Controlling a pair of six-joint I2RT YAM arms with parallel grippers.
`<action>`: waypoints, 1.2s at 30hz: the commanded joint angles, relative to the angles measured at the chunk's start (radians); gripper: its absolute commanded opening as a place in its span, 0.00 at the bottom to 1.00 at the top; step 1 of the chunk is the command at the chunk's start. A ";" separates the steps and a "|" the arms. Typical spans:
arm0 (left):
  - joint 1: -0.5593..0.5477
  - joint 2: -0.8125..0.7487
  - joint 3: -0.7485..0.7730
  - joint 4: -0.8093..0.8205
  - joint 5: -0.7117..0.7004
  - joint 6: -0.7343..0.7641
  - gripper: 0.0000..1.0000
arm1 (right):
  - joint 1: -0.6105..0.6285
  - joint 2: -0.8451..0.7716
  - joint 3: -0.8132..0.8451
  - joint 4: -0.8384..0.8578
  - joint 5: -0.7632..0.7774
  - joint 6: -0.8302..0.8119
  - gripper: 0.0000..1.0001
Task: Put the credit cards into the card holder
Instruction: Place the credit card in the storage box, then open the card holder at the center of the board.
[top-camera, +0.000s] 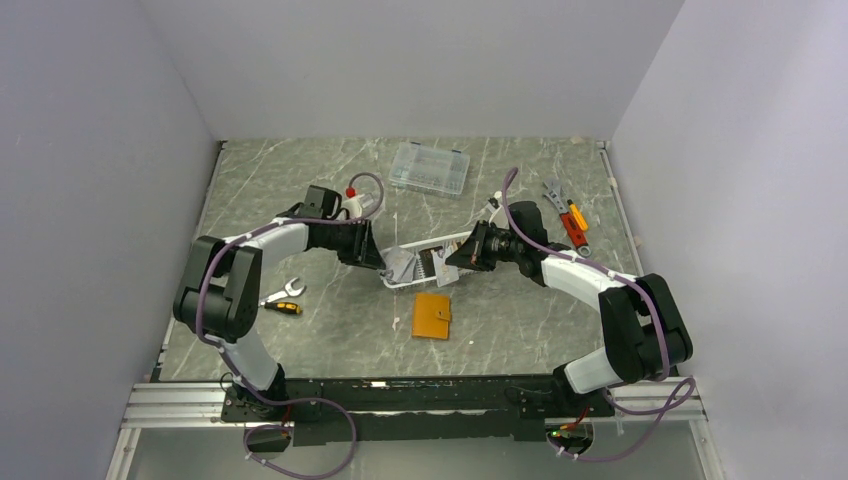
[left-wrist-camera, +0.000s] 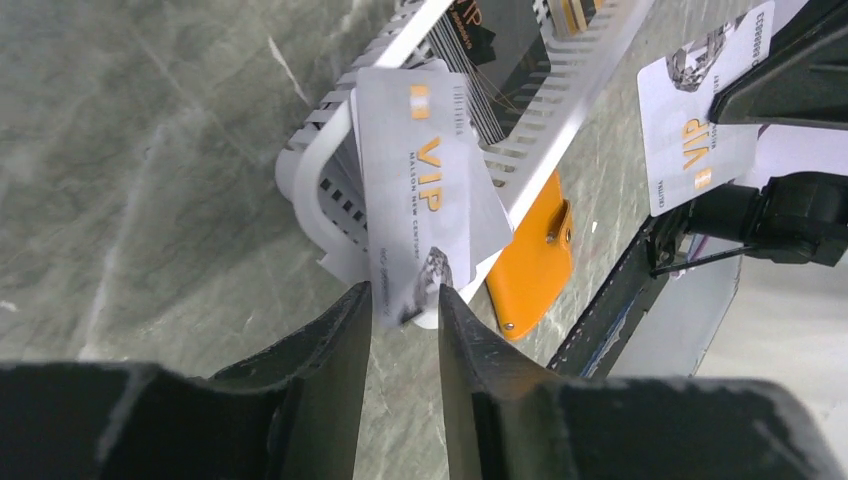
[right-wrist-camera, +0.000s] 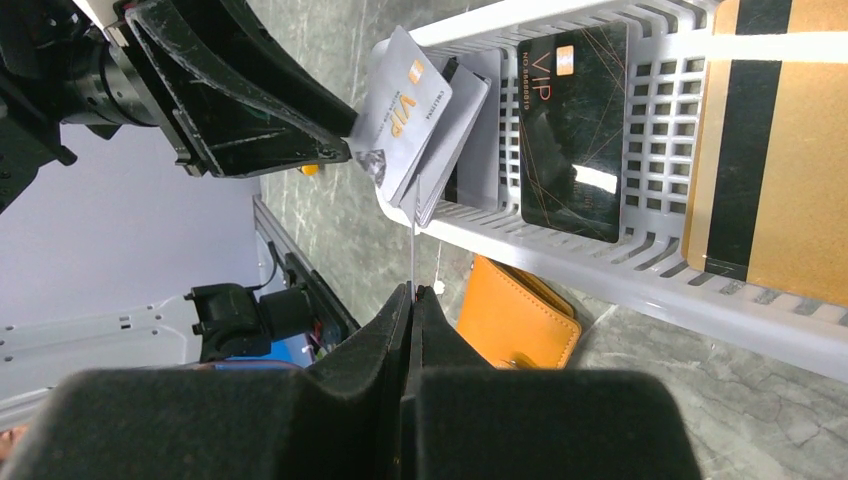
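Note:
A grey-white VIP credit card leans over the end of the white slotted basket. Its lower corner sits between the fingers of my left gripper, which stand apart and do not clamp it. My right gripper is shut on a second grey-white card, seen edge-on in the right wrist view, just above the basket. A black card and a gold-brown card lie in the basket. The orange card holder lies closed on the table in front of the basket.
A clear compartment box stands at the back. A white part with a red piece is on the left arm. A wrench and a screwdriver lie at the left, more hand tools at the right.

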 joint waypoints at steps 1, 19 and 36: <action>0.014 -0.070 0.000 0.011 -0.038 -0.003 0.40 | -0.004 0.003 0.002 0.035 0.009 0.009 0.00; 0.009 -0.176 0.109 -0.083 0.000 0.099 0.53 | 0.000 -0.039 -0.016 -0.016 -0.024 -0.015 0.00; -0.133 -0.321 0.255 -0.502 -0.059 0.583 0.52 | 0.430 -0.129 0.063 -0.507 0.609 -0.011 0.00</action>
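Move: The orange card holder lies about 11 cm back and 5 cm left of the right hand, which already pinches a white card, and some 10 cm below it. The white basket's middle is level with this hand, 4 cm left. From the left hand the holder is roughly 10 cm back and 10 cm right, 6 cm below; the white card in the basket's left end lies 3 cm to its right. The right carries its card about 10 cm back, sinking, towards the holder; the left, opening wider, rises 12 cm. ##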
